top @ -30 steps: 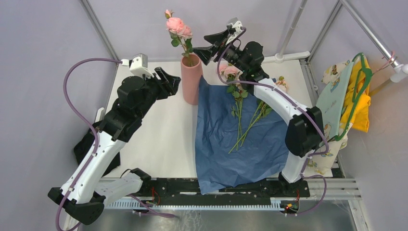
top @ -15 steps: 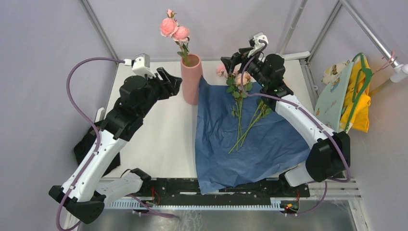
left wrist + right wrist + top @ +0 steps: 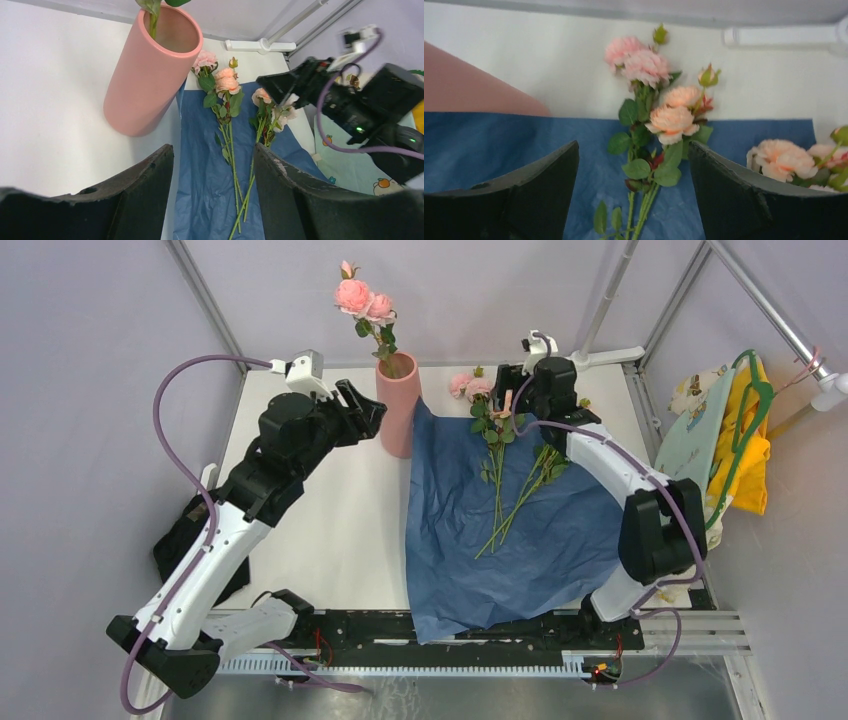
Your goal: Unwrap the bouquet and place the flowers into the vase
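The salmon-pink vase (image 3: 398,410) stands at the back of the table with a stem of pink roses (image 3: 364,298) in it. To its right the blue paper sheet (image 3: 500,540) lies spread flat. The other flowers rest on it: one bunch (image 3: 492,430) near the vase and a second (image 3: 545,465) further right. My right gripper (image 3: 503,390) hangs open just above the first bunch's heads and leaves (image 3: 669,117), with nothing between its fingers (image 3: 633,145). My left gripper (image 3: 365,410) is open beside the vase's left wall (image 3: 150,75) and apart from it, empty (image 3: 212,147).
Yellow and pale-green cloths (image 3: 735,440) hang on a hanger at the right frame. A white bar (image 3: 610,357) lies along the back edge. A black object (image 3: 180,540) sits off the table's left side. Metal frame poles rise at the back corners.
My right gripper has swung from the vase's mouth to the right and down over the bunch on the paper. The pink roses stay in the vase. The left arm has barely shifted.
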`<state>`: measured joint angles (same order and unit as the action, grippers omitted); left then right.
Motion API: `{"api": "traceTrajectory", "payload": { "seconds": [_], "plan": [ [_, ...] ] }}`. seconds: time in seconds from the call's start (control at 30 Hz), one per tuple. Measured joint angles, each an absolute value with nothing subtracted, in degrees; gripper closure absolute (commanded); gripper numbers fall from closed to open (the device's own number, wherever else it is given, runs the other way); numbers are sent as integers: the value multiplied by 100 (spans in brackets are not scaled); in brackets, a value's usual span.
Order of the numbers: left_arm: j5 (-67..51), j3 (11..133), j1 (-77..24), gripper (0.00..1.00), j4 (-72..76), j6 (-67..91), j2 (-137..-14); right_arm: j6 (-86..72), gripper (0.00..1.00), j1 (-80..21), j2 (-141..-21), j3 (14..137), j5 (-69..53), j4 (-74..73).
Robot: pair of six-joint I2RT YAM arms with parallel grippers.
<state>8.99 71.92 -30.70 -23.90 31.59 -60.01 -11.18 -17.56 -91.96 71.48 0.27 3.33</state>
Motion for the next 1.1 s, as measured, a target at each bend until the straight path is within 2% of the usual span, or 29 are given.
{"api": "traceTrajectory", "payload": {
  "seconds": [0.2, 0.27, 0.53, 0.7, 0.83, 1.1],
  "plan": [
    [888, 7192, -3074, 34, -2390, 3159, -6007, -1444, 19, -1584, -10149, 7201, -95, -276],
    [886, 7192, -3076, 34, -2390, 3159, -6023, -1503, 24, -1586, -10361, 7199, -150, -429],
    [858, 7192, -3142, 34, -2390, 3159, -6121, -1549, 32, -1601, -10556, 7196, -255, -578],
    [862, 7288, -3253, 34, -2421, 3159, -6248, -1594, 48, -1601, -10674, 7046, -252, -569],
    [871, 7706, -3505, 34, -2418, 3159, -6519, -1645, 56, -1597, -10884, 6984, -257, -576],
    [1162, 8739, -4858, 34, -2364, 3039, -7861, -1673, 76, -1570, -11146, 6949, -261, -582]
  ]
}}
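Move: The peach rose's leafy upper stem lies almost beneath the right hand, about 21 cm down, 3 cm back and 1 cm to its right. The pink roses lie some 8 cm ahead of that hand and 4 cm left; the right-hand blooms are about 2 cm ahead and 13 cm right. The vase stands roughly 18 cm left and 2 cm back. From the left hand, the peach stem is about 13 cm ahead, 23 cm right and 35 cm below. Down to the peach rose's upper stem the right hand drops some 20 cm, fast and then slower, easing slightly back as the fingers tip about 30 degrees more downward. Its fingers close most of the way around the stem, just below the leaves. Late on, the left hand swings about 14 cm right over the blue paper, half open and turning clockwise. ##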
